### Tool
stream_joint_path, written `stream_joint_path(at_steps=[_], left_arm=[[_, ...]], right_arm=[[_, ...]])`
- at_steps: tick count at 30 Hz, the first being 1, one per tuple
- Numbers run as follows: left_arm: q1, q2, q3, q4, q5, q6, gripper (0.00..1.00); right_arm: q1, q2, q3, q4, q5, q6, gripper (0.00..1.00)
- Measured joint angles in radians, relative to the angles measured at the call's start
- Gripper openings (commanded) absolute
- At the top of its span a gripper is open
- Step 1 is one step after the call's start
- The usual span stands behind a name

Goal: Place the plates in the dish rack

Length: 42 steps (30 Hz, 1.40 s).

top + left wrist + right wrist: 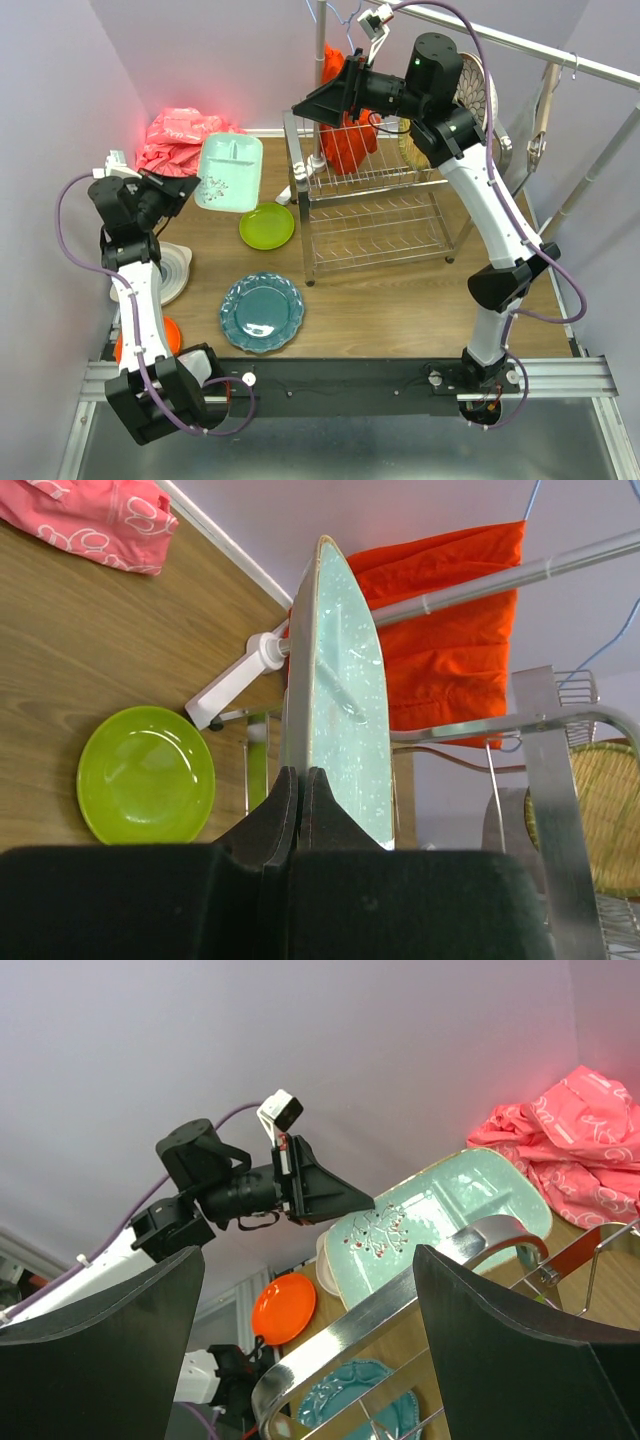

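My left gripper (196, 185) (298, 772) is shut on the left edge of the mint rectangular divided tray (230, 172) (340, 700) (440, 1220) and holds it off the table, left of the dish rack (370, 200) (550, 780). My right gripper (312, 108) (310, 1252) is open and holds nothing. It hovers over the rack's top left frame bar (400, 1300). On the table lie a lime green plate (267, 226) (145, 775), a teal scalloped plate (262, 312) (350, 1400) and an orange plate (168, 335) (285, 1305). A woven-yellow plate (600, 820) stands in the rack.
A red-orange cloth (345, 140) (440, 630) hangs behind the rack's upper tier. A pink cloth (180, 135) (570, 1140) is bunched at the back left. A white dish (180, 272) lies under the left arm. A patterned plate (480, 95) stands behind the right arm.
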Motion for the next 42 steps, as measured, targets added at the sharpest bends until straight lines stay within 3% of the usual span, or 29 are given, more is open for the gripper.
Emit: stream_joint_path(at_steps=[19,42], left_arm=[[0.000,0.084,-0.319,0.246,0.036,0.103,0.00],[0.000,0.274,-0.425,0.374,0.052,0.290,0.00]], right_arm=[[0.000,-0.009,-0.028,0.000,0.000,0.008,0.93],[0.000,-0.013,-0.059,0.000,0.000,0.008,0.93]])
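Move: The left hand holds the mint tray by its left edge. The lime plate lies on the table about 8 cm ahead, 10 cm right and 30 cm below. The teal plate is some 12 cm back and 8 cm right, and the white plates 4 cm back and 14 cm left, both about 30 cm down. The rack's middle is roughly 5 cm ahead, 36 cm right, 13 cm below. From the right hand, the lime plate is some 9 cm ahead, 13 cm left, 51 cm below. Keeping the mint tray's left edge pinched in its shut fingers, the left hand sinks almost straight down by about 20 cm, towards the table just left of the lime plate. The wrist tips its fingertips some 10 degrees further down on the way, with a slight clockwise turn and a small roll. ##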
